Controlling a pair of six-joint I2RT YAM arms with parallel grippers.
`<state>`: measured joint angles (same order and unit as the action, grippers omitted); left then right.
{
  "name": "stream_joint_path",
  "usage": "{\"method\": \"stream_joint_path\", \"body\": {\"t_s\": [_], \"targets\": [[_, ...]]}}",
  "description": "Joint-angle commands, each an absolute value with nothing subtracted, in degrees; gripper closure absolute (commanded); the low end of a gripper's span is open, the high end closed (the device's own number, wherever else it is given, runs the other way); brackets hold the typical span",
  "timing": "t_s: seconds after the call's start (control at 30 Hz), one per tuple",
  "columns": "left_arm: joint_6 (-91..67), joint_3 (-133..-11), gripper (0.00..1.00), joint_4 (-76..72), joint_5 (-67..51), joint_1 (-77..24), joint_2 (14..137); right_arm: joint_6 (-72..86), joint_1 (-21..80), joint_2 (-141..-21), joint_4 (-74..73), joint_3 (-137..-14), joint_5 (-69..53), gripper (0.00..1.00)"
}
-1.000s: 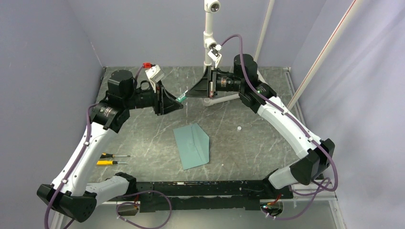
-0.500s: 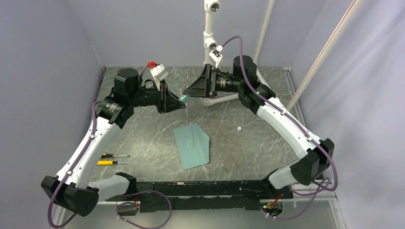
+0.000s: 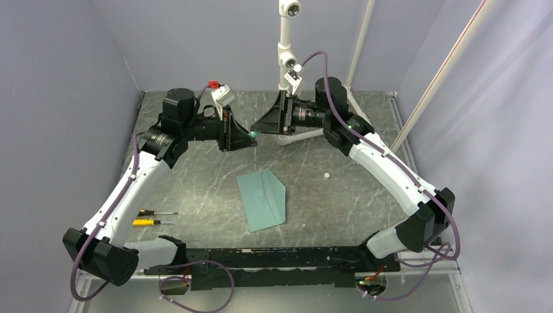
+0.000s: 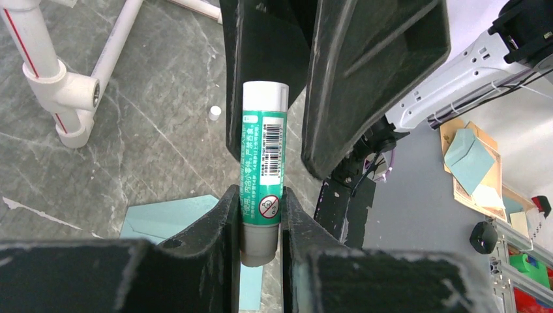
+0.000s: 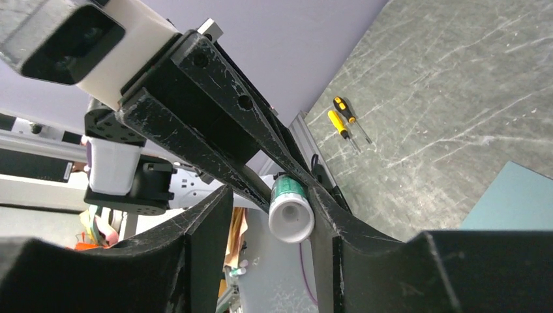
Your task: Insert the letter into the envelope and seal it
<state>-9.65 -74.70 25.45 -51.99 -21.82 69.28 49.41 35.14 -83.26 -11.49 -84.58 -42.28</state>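
The teal envelope (image 3: pixel 262 199) lies flat in the middle of the table, its pointed flap toward the right; it also shows in the left wrist view (image 4: pixel 169 218) and the right wrist view (image 5: pixel 515 195). The letter is out of view. My left gripper (image 3: pixel 250 137) (image 4: pixel 259 195) is shut on the grey base of a green glue stick (image 4: pixel 264 143), held in the air above the far table. My right gripper (image 3: pixel 258 126) (image 5: pixel 270 195) faces it with jaws open around the stick's white end (image 5: pixel 291 218), which touches only one finger.
A white pipe stand (image 3: pixel 287 65) (image 4: pixel 65 98) rises at the back behind the two grippers. Two screwdrivers (image 3: pixel 155 218) (image 5: pixel 342 120) lie at the near left. A small white piece (image 3: pixel 325 175) (image 4: pixel 214 113) sits on the table right of the envelope.
My left arm has carried the glue stick rightward toward the right gripper. The right gripper has edged left, and its jaws now stand around the stick's white end.
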Motion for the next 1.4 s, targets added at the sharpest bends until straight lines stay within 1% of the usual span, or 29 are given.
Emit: {"method": "stream_joint_path", "body": {"t_s": [0.0,0.17,0.33,0.53,0.67,0.8,0.83,0.87,0.93,1.0,1.07,1.13,1.2,1.37], "targets": [[-5.65,-78.33,0.97,26.59,-55.82,-21.88,70.90,48.26,36.69,-83.44,-12.22,-88.05,-43.33,0.52],[-2.44,-79.43,0.97,27.99,-55.58,-21.88,70.58,47.91,37.15,-83.15,-13.07,-87.68,-42.64,0.59],[-1.77,-79.66,0.98,27.68,-57.38,-21.88,70.66,47.56,37.73,-83.08,-13.77,-87.60,-42.07,0.63],[-0.72,-80.40,0.98,28.09,-58.72,-21.88,70.65,47.02,38.81,-83.08,-14.63,-87.71,-41.10,0.65],[-0.70,-80.66,0.98,29.27,-58.40,-21.88,70.53,46.65,39.49,-83.03,-15.30,-87.71,-40.28,0.69],[-0.70,-80.36,0.97,30.96,-58.00,-21.88,69.50,46.03,40.04,-82.64,-16.21,-87.65,-38.90,0.87],[-0.69,-80.37,0.94,31.32,-57.29,-21.88,69.26,45.90,40.14,-82.44,-16.25,-87.44,-38.25,0.91],[-0.70,-80.41,0.86,31.85,-56.63,-21.88,68.99,45.76,40.21,-82.13,-16.15,-87.20,-37.64,0.95],[-0.70,-80.51,0.62,32.70,-55.11,-21.88,68.42,45.63,40.25,-80.87,-14.83,-86.11,-36.36,1.00],[-0.70,-79.97,0.42,32.60,-54.41,-21.88,67.51,45.13,40.25,-79.12,-12.91,-84.29,-33.98,1.00],[-0.66,-78.12,0.28,31.33,-54.07,-21.88,65.81,43.67,40.25,-77.57,-12.72,-82.93,-30.19,1.00],[-0.70,-76.00,0.22,29.63,-53.90,-21.88,63.42,41.79,40.25,-76.37,-14.10,-82.07,-26.09,1.00],[-0.70,-74.07,0.19,28.90,-52.89,-21.88,60.15,39.32,40.25,-75.16,-15.04,-80.74,-22.13,1.00],[-2.39,-71.19,0.22,30.00,-45.93,-21.88,54.91,32.24,40.38,-71.31,-15.11,-75.35,-11.85,1.00]]}}
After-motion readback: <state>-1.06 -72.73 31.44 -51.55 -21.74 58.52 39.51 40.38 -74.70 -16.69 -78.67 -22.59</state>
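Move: The glue stick stands roughly upright in the left hand, pinched near its lower end, its middle about 3 cm above that hand and 1 cm to its right. From the right hand, whose open fingers already flank the upper part, its middle lies some 2 cm left and 2 cm below. Roughly 35 cm beneath both hands, the envelope lies about 6 cm back, and the small white cap 21 cm to the right and 2 cm ahead. The glue stick's upper part is pinched by the right hand, whose fingers close while it eases about 1.5 cm back and down. Only then does the left hand open wide, let go of the lower end and withdraw about 4 cm, mostly back and a little left and up. Keeping its grip, the right hand finally draws about 2.5 cm to its right, turning some 10 degrees clockwise. ##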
